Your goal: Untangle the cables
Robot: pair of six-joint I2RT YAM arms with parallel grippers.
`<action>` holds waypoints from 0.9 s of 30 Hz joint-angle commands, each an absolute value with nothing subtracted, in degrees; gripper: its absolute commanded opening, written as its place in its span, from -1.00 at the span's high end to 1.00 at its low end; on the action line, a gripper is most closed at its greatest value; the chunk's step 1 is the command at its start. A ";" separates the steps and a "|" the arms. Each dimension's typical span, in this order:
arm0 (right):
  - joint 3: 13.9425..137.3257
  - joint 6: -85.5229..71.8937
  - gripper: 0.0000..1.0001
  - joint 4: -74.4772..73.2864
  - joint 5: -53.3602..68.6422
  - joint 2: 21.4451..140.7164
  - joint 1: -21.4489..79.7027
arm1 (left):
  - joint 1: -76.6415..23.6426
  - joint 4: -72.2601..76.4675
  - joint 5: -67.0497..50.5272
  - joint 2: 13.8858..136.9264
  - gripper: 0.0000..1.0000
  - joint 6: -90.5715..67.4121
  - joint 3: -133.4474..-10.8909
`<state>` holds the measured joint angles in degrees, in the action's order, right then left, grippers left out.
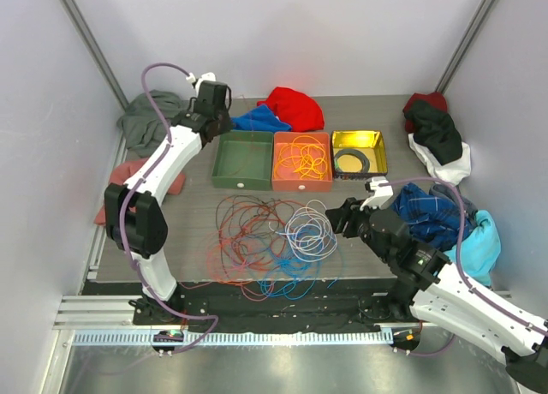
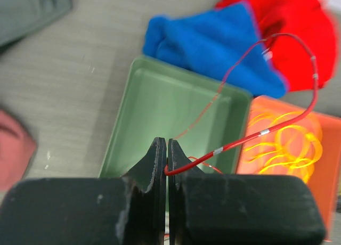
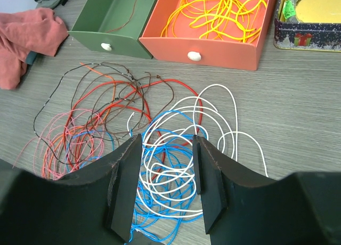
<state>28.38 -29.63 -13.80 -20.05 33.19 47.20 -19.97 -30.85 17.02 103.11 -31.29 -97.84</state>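
The cables lie tangled on the table in front of the trays, with red, brown, blue and white loops. My left gripper hangs above the far edge of the green tray. In the left wrist view it is shut on a red cable that arcs over the green tray. My right gripper is open well above the table, at the right side of the white cable and blue cable loops, holding nothing. Yellow-orange cables fill the orange tray.
A yellow tin holding a black coil stands right of the orange tray. Clothes ring the table: a grey cloth, a blue cloth, a red cloth, a pink cloth, and plaid and teal garments at the right.
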 commanded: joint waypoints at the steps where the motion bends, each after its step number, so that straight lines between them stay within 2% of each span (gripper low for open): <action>1: 28.04 -29.18 -0.01 -12.04 -21.00 33.05 47.55 | -19.69 -30.15 20.65 101.52 1.00 -31.55 -93.70; 8: 27.69 -29.18 -0.01 -11.78 -20.74 33.14 47.64 | -19.77 -36.21 26.27 103.36 1.00 -29.10 -93.78; 14: 26.81 -29.62 -0.01 -11.16 -20.74 33.57 47.64 | -20.48 -32.18 29.88 102.83 1.00 -27.42 -89.65; 21: 27.69 -29.44 -0.01 -11.51 -20.74 34.63 47.64 | -22.59 -29.44 33.93 107.48 1.00 -26.10 -93.42; 22: 27.69 -29.36 -0.01 -11.69 -21.18 34.63 47.55 | -22.67 -29.79 33.75 108.19 0.97 -26.10 -93.69; 24: 27.77 -29.18 -0.01 -11.78 -21.62 34.89 47.64 | -23.11 -30.06 32.97 108.02 0.77 -25.93 -92.99; 25: 27.77 -29.09 -0.01 -11.69 -21.53 34.98 47.64 | -23.29 -29.97 32.70 107.41 0.52 -25.84 -92.38; 27: 27.86 -28.92 -0.01 -11.16 -21.45 35.59 47.55 | -23.73 -29.36 32.17 105.21 0.23 -25.66 -90.10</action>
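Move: The left hand, still gripping the red cable, hangs above the green tray's left half; the tray's middle lies about 4 cm ahead, 6 cm right and some 20 cm below. At similar depth, the orange tray is about 24 cm right and 4 cm ahead, the blue cloth 18 cm ahead and 11 cm right. From the idle right hand, the green tray is some 31 cm ahead, 31 cm left and 15 cm below. Left hand sinks about 8 cm towards the green tray, drifts left, rolls and opens to release the red cable. ##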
